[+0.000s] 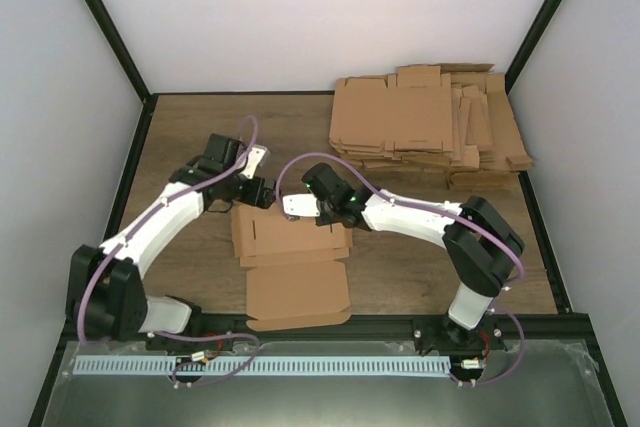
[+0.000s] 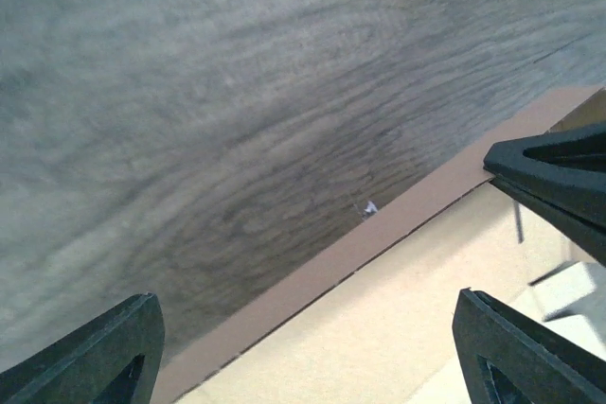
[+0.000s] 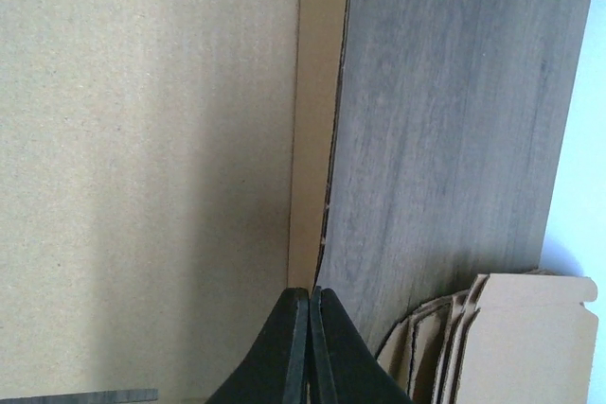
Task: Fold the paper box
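The paper box [image 1: 292,265] lies as a flat creased brown sheet in the middle of the table, in front of both arms. My left gripper [image 1: 264,192] is open above its far left corner. In the left wrist view [image 2: 303,328] the jaws stand wide apart over the sheet [image 2: 407,328] and its narrow edge flap [image 2: 379,234], holding nothing. My right gripper [image 1: 297,206] is shut, its tip at the sheet's far edge. In the right wrist view [image 3: 311,292] the closed tips sit on the edge flap [image 3: 308,139] beside the main panel [image 3: 142,167]. It also shows in the left wrist view [image 2: 554,177].
A pile of many flat brown cardboard blanks [image 1: 430,127] lies at the back right; its edges show in the right wrist view [image 3: 492,338]. White walls with black frame posts [image 1: 110,27] enclose the wooden table [image 1: 190,127].
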{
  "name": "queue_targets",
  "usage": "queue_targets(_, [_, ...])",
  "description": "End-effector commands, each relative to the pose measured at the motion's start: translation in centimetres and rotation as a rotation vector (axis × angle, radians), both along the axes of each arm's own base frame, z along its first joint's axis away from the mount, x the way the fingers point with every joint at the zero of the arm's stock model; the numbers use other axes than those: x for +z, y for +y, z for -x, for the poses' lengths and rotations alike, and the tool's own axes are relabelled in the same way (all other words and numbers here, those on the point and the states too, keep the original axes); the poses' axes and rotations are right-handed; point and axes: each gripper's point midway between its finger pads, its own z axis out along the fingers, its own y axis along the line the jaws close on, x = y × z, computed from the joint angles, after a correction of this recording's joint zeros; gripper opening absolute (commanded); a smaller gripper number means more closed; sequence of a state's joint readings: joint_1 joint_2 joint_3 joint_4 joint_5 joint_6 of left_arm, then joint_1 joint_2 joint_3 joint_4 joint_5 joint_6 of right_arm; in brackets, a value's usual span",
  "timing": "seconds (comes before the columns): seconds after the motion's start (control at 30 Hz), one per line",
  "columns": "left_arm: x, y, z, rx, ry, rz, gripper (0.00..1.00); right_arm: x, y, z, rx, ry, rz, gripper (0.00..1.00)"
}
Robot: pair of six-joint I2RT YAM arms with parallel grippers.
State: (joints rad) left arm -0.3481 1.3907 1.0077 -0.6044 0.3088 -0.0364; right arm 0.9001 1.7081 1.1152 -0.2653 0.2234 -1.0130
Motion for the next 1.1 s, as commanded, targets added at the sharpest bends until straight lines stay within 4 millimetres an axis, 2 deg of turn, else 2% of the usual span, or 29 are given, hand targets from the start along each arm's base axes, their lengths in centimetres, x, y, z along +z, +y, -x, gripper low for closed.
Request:
queue_targets(0.0, [2.0, -0.1, 0.3, -0.214, -0.277, -0.159, 0.86, 1.8, 0.8, 0.7, 0.043, 0.005, -0.031, 0.02])
queue_targets(0.1, [1.3, -1.0, 1.4, -0.354, -0.317, -0.255, 0.86, 1.9, 0.9, 0.9, 0.051, 0.008, -0.037, 0.02])
queue_targets(0.17, [0.1, -1.3, 1.8, -0.423, -0.303, -0.315, 0.85, 2.1, 1.1, 1.0, 0.063, 0.009, -0.042, 0.02])
queue_targets(0.33, [-2.3, -1.1, 1.4, -0.450, -0.247, -0.415, 0.79, 2.5, 1.4, 0.9, 0.073, 0.003, -0.051, 0.02])
queue_targets(0.5, [-2.0, -2.0, 1.0, -0.477, -0.287, -0.378, 0.75, 2.7, 1.7, 1.0, 0.076, 0.012, -0.074, 0.02])
queue_targets(0.67, [-1.7, -3.1, 2.0, -0.512, -0.315, -0.299, 0.70, 3.0, 1.9, 1.5, 0.098, 0.014, -0.105, 0.02])
queue_targets(0.77, [-2.5, -2.9, 2.8, -0.524, -0.296, -0.292, 0.65, 3.4, 2.1, 1.9, 0.112, 0.018, -0.129, 0.01])
queue_targets(0.97, [-3.0, -3.6, 3.1, -0.550, -0.285, -0.264, 0.48, 3.9, 2.3, 1.9, 0.119, 0.012, -0.143, 0.02])
queue_targets(1.07, [-3.3, -3.3, 2.8, -0.542, -0.277, -0.285, 0.33, 4.1, 2.2, 2.1, 0.124, 0.011, -0.152, 0.02])
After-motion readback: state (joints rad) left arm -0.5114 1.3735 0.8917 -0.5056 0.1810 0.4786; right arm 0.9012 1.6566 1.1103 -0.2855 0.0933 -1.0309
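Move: My left hand is open just beyond the narrow flap along the box's far edge. The flap's middle is about 6 cm to its right, 2 cm back and 4 cm below. The slotted panel behind the flap is centred some 7 cm back and 7 cm right, and the near panel about 19 cm back and 8 cm right. My shut right fingertips are already at the flap, its middle roughly 3 cm to their left. From them the cardboard stack lies about 27 cm right and 18 cm ahead. My left hand lifts slightly as it draws back, then dips onto the flap, ending about 3 cm lower, 3 cm back and 3 cm nearer my right hand. It swivels some 30 degrees clockwise and tilts its fingers round to straddle the strip, narrowing them to about half their gap. My right hand, still shut, eases back 2 cm with its tips at the flap, rising slightly late on. ##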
